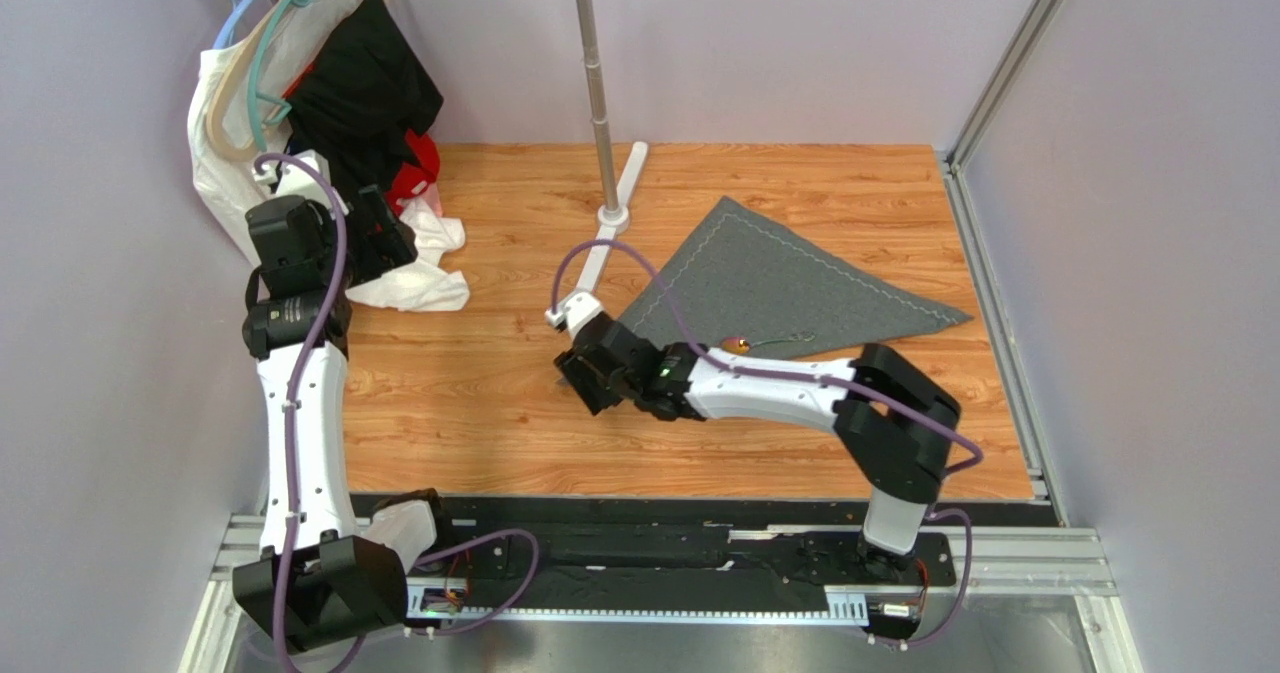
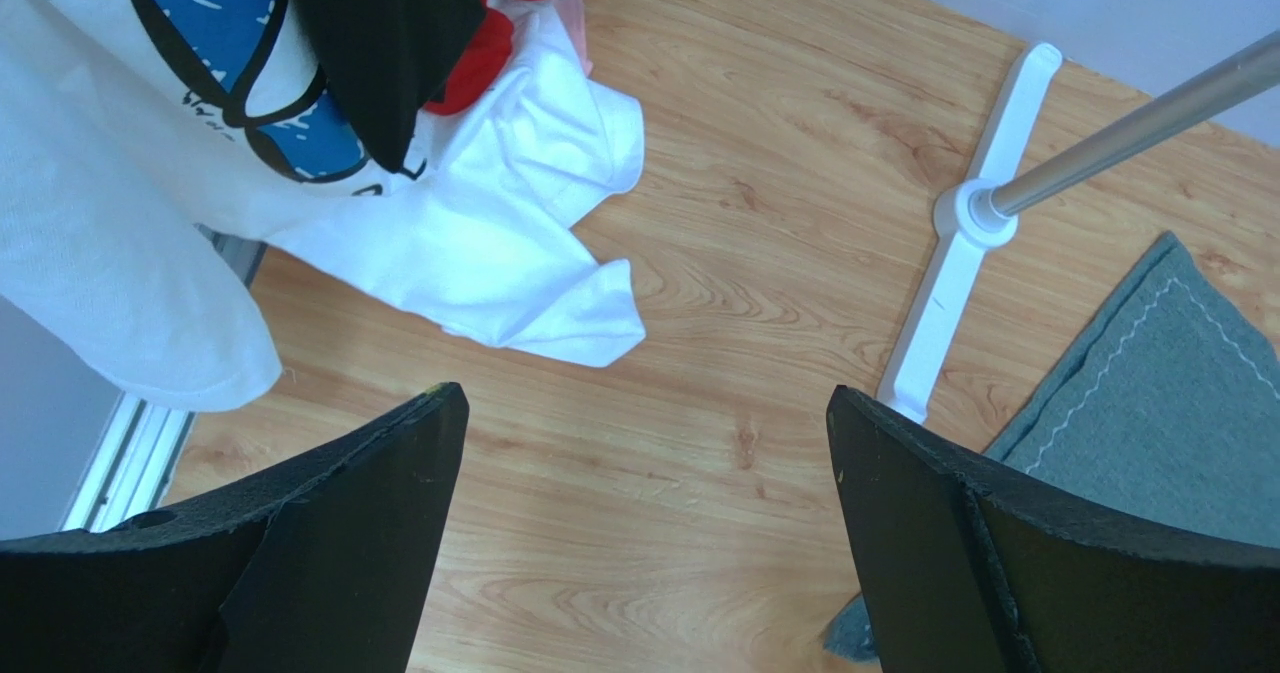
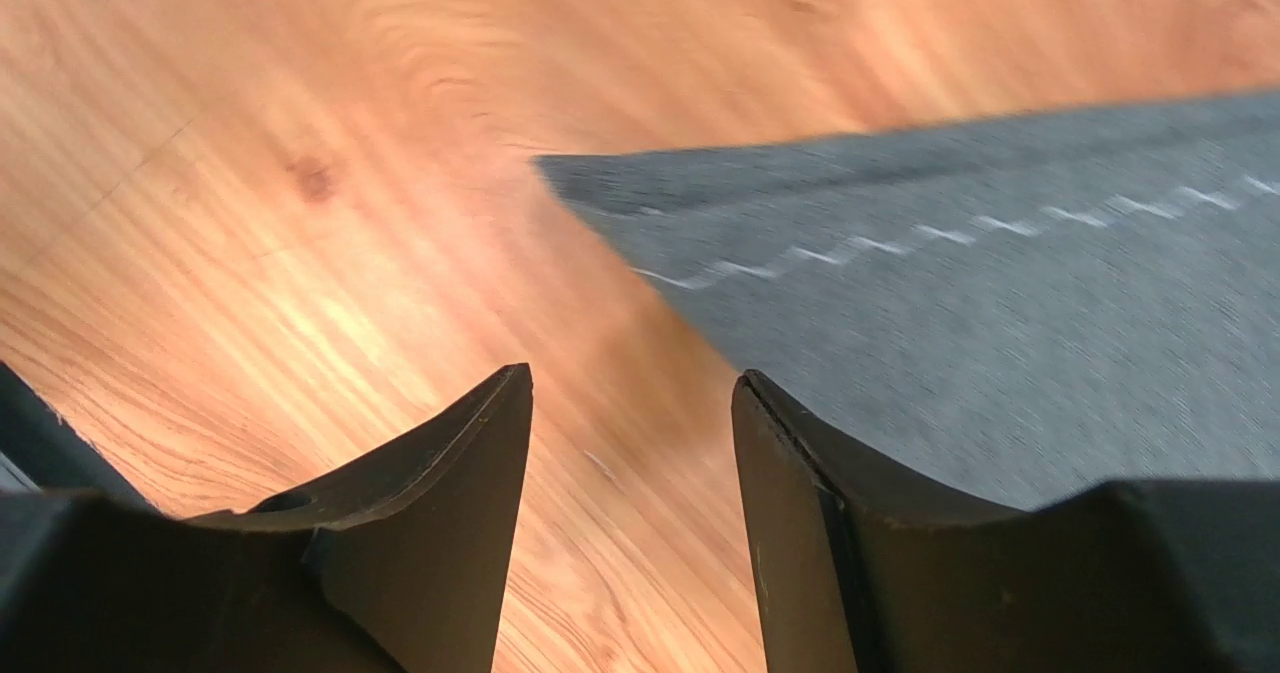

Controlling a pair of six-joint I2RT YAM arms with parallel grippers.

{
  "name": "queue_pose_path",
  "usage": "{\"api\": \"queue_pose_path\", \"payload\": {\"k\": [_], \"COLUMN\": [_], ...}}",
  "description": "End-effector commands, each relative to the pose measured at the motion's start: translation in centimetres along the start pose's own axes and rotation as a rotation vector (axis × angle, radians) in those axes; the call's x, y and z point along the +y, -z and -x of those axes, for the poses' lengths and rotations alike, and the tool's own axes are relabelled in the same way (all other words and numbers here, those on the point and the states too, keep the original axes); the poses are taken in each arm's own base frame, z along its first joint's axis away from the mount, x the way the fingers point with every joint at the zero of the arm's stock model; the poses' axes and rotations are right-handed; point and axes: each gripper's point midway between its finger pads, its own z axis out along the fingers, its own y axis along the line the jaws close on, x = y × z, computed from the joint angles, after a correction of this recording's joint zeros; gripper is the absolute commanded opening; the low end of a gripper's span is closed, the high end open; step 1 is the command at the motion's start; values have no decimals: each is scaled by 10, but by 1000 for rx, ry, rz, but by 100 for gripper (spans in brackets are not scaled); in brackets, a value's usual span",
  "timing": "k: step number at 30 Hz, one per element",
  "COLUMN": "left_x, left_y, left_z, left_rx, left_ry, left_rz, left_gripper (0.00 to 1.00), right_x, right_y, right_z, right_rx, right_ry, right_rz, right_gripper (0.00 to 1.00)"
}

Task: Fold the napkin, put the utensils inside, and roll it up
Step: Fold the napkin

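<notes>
The dark grey napkin (image 1: pixel 774 280) lies on the wooden table as a triangle with a pale stitched edge. It also shows in the right wrist view (image 3: pixel 992 298) and the left wrist view (image 2: pixel 1172 388). A small brownish thing with a thin metal part (image 1: pixel 744 345) lies at the napkin's near edge, partly hidden by my right arm; it is too small to tell which utensil it is. My right gripper (image 1: pixel 579 384) is open and empty, low over bare wood just left of the napkin's near-left corner (image 3: pixel 631 403). My left gripper (image 1: pixel 394 238) is open and empty at the far left (image 2: pixel 646 418).
White, black and red clothes (image 1: pixel 353 118) hang and spill onto the table at the back left (image 2: pixel 496 238). A metal pole on a white foot (image 1: pixel 609 201) stands just left of the napkin (image 2: pixel 962 238). Walls close in the table on the left, back and right.
</notes>
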Motion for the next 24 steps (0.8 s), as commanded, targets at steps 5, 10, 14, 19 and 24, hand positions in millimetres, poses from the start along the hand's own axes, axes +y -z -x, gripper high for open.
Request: {"api": "queue_pose_path", "payload": {"k": [5,10,14,19,24], "left_x": [-11,-15,-15,-17,-18], "left_y": [-2,-3,-4,-4,-5], "left_z": [9,8,7,6,6], "left_rx": [-31,-24,-22,-19,-14], "left_ry": [32,37,41,44,46], "left_rz": [-76,-95,-98,-111,-120], "left_gripper": [99,99,99,99,99], "right_x": [43,43,42,40,40], "right_y": [-33,-41,-44,-52,-61], "right_z": [27,26,24,18,12], "right_rx": [-82,-87,-77,-61,-41], "right_ry": [168,195,203,207,209], "right_rz": [44,32,24,7,3], "right_gripper": [55,54,54,54,54]}}
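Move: The napkin's left corner, which the right hand goes for, lies roughly 6 cm to its left and 3 cm ahead, some 7 cm below. The near end of the white stand foot is about 14 cm ahead and 3 cm to the left of that hand; the spoon on the napkin is about 10 cm ahead and 23 cm to the right. From the idle left hand the corner lies some 14 cm to the right, 4 cm back and 27 cm below. The right hand swings left and sinks towards the napkin's left corner, about 5 cm left and 4 cm down, dipping back a centimetre or two at first and then easing forward again, with most of the way covered in the first half before it slows to a creep. The wrist turns about 10 degrees counter-clockwise while the fingers stay half open, pointing forward, left and down, and stop just above the table, still empty. ##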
